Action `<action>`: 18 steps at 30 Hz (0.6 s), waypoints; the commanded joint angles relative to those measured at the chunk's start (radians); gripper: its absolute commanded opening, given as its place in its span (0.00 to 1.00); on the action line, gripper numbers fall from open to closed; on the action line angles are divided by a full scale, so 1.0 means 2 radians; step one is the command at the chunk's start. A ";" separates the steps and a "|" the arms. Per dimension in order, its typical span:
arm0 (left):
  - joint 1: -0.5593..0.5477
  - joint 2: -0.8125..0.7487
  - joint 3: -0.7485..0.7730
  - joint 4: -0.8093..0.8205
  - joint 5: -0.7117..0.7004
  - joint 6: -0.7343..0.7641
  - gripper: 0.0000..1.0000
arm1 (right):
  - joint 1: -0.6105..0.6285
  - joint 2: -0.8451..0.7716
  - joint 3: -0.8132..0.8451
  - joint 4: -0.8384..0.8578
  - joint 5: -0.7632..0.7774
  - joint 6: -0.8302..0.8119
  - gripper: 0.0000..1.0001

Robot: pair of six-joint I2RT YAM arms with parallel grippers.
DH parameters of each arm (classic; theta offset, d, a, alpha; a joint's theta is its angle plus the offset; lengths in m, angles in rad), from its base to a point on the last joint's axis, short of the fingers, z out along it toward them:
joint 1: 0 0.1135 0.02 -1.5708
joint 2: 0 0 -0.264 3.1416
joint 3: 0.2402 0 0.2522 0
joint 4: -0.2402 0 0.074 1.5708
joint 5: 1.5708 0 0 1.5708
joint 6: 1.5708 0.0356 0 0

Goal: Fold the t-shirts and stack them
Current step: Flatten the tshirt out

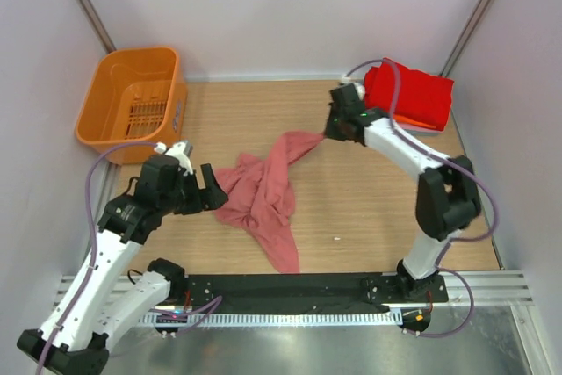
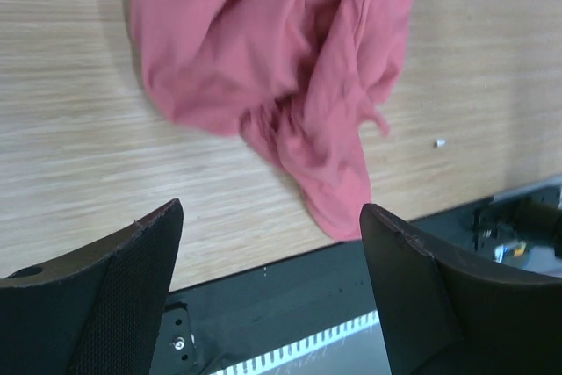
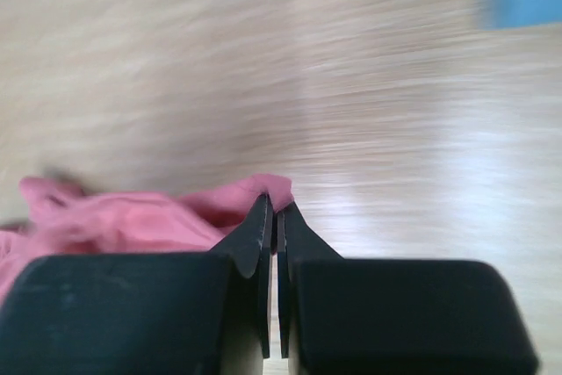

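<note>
A crumpled salmon-pink t-shirt (image 1: pixel 263 199) lies in a heap on the wooden table, one strip stretching toward the back right. My right gripper (image 1: pixel 329 133) is shut on the tip of that strip; the right wrist view shows pink cloth (image 3: pixel 132 221) pinched between the closed fingers, with the right gripper (image 3: pixel 274 208) well above the table. My left gripper (image 1: pixel 209 189) stands open at the heap's left edge. In the left wrist view the left gripper (image 2: pixel 272 217) has nothing between its fingers and the shirt (image 2: pixel 281 68) lies beyond them. A folded bright red t-shirt (image 1: pixel 411 94) rests on an orange one at the back right.
An orange plastic basket (image 1: pixel 132 103) stands at the back left corner. A small white speck (image 1: pixel 336 238) lies on the wood near the front. The black base rail (image 1: pixel 290 287) runs along the near edge. White walls close in the table on three sides.
</note>
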 commanded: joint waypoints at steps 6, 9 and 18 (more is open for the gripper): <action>-0.227 0.109 0.035 0.051 -0.155 -0.083 0.82 | -0.015 -0.229 -0.120 -0.092 0.133 0.031 0.02; -0.309 0.183 0.053 0.084 -0.181 -0.108 0.82 | -0.015 -0.264 -0.142 -0.120 0.126 0.034 0.02; -0.438 0.355 0.100 0.053 -0.279 -0.180 0.85 | -0.015 -0.335 -0.166 -0.168 0.130 0.018 0.02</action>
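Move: Some 14 cm to the left hand's right, 8 cm back and 14 cm down lies the t-shirt's near tail; its bunched body lies about 10 cm ahead of that hand and 8 cm right, 13 cm down. The right hand, already pinching the far right corner, is bound for open table some 13 cm back and 12 cm right, 7 cm down; from it the red-topped stack stands 13 cm ahead and 25 cm right, 4 cm lower, and the shirt's body 13 cm back and 17 cm left, 6 cm lower. Dragging the pinched corner away from the bunched body, the right hand swings right and rises, then carries on back and right, sinking slightly, about 13 cm back and 12 cm right in all, fingers staying shut. The left hand, open and empty, sweeps about 18 cm right, drops 9 cm and draws back somewhat, turning some 20 degrees clockwise and ending low, just right of the near tail. ##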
